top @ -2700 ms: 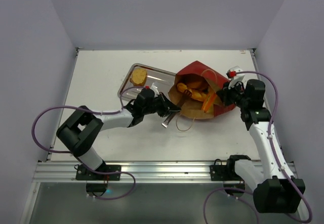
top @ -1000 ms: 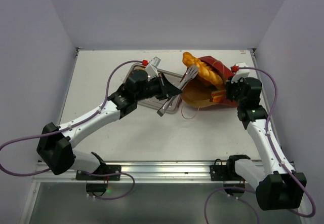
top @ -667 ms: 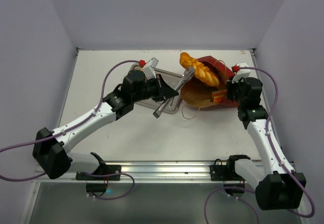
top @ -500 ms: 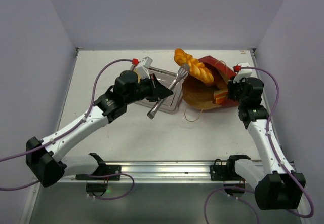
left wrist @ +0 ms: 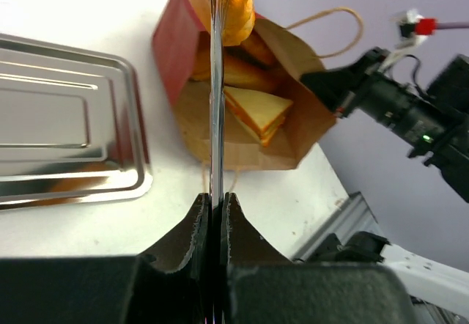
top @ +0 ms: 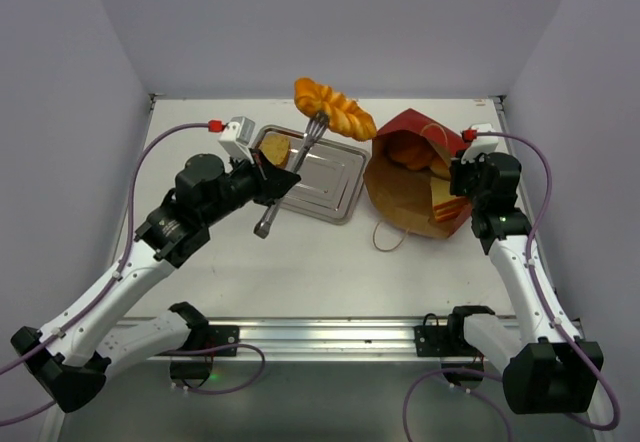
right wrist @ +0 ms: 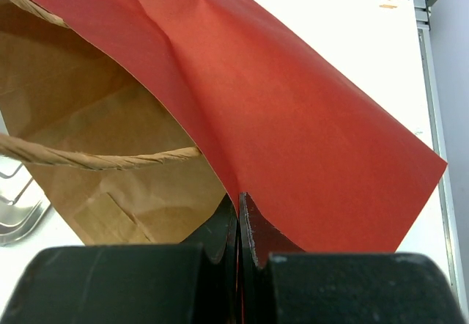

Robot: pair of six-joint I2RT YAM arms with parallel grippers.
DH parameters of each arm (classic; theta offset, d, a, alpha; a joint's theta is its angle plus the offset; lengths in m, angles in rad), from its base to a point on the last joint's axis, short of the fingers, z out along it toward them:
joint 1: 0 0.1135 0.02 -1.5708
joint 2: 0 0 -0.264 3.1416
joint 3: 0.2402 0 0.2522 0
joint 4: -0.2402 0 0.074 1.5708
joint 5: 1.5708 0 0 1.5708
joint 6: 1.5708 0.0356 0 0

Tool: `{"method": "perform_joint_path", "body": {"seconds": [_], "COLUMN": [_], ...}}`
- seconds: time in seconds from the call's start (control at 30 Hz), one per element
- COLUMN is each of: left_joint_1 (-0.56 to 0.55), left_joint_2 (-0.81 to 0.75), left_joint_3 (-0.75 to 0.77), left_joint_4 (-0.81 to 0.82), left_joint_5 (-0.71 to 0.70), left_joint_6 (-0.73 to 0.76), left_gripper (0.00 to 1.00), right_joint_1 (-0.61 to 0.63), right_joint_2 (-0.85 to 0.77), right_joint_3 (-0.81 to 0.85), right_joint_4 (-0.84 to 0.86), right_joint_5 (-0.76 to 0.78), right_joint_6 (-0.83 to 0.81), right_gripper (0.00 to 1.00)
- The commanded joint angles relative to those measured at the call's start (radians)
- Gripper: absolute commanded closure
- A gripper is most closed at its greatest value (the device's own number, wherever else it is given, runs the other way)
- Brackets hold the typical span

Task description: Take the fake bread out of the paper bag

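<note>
A twisted golden piece of fake bread (top: 333, 108) hangs in the air in the jaws of metal tongs (top: 296, 167), above the far edge of the metal tray (top: 335, 194). My left gripper (top: 274, 186) is shut on the tongs' arms (left wrist: 215, 104). The red paper bag (top: 418, 184) lies open beside the tray, with more bread (top: 408, 152) and pale slices (left wrist: 253, 111) inside. My right gripper (right wrist: 238, 205) is shut on the bag's red wall (right wrist: 293, 111) at its rim. A round loaf (top: 275, 148) sits on the tray.
One of the bag's string handles (top: 390, 236) trails onto the white table (top: 200, 132) toward the near side; the other stands up at the bag's mouth. Grey walls close in the table on three sides. A metal rail (top: 320, 334) runs along the near edge by the arm bases.
The left arm has pulled the tongs with the twisted bread up out of the bag and swung them left over the tray. The right gripper has kept hold of the bag.
</note>
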Motion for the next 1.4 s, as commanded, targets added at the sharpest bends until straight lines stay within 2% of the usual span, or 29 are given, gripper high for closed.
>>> {"method": "perform_joint_path", "body": {"seconds": [0.0, 0.43, 0.57, 0.87, 1.03, 1.17, 1.37], "left_joint_1": [0.046, 0.2, 0.229, 0.333, 0.416, 0.485, 0.502], "left_joint_2": [-0.011, 0.107, 0.164, 0.33, 0.437, 0.534, 0.638], "left_joint_3": [-0.018, -0.136, -0.199, -0.256, -0.246, -0.246, -0.175], "left_joint_4": [0.009, 0.155, 0.317, 0.518, 0.555, 0.645, 0.631], "left_joint_5": [-0.077, -0.058, 0.081, 0.349, 0.5, 0.685, 0.761], "left_joint_6": [0.07, 0.064, 0.032, -0.039, -0.054, -0.081, -0.043], "left_gripper": [1.0, 1.0, 1.0, 1.0, 1.0, 1.0, 1.0], "right_joint_1": [-0.006, -0.04, -0.042, -0.045, -0.045, -0.045, -0.045], "right_joint_2": [-0.01, -0.001, 0.002, 0.014, 0.02, 0.02, 0.022], "right_joint_3": [0.009, 0.009, 0.009, 0.009, 0.009, 0.007, 0.006], "right_joint_4": [0.033, 0.029, 0.026, 0.021, 0.022, 0.021, 0.022], "right_joint_5": [0.034, 0.023, 0.017, 0.008, 0.006, 0.003, -0.003], "right_joint_6": [0.013, 0.013, 0.011, 0.01, 0.007, 0.004, 0.004], "right_gripper": [1.0, 1.0, 1.0, 1.0, 1.0, 1.0, 1.0]}}
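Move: The tray my left hand is bringing the tong-held braided bread to is centred about 18 cm ahead of that hand, 3 cm right and 32 cm below. A round bread already lies on it, some 24 cm ahead of the hand and 4 cm left; the paper bag is roughly 17 cm ahead, 30 cm right and 25 cm below. From my right hand, the tray is about 6 cm ahead, 35 cm left and 21 cm down. I lower the braided bread towards the tray with my left hand, keeping the tongs pinched in its fingers. It sinks some 21 cm while reaching about 11 cm forward, easing about 5 cm left in the first half, and the wrist tips the tongs' far end downwards. My right hand stays by the bag's rim, still pinching it. ##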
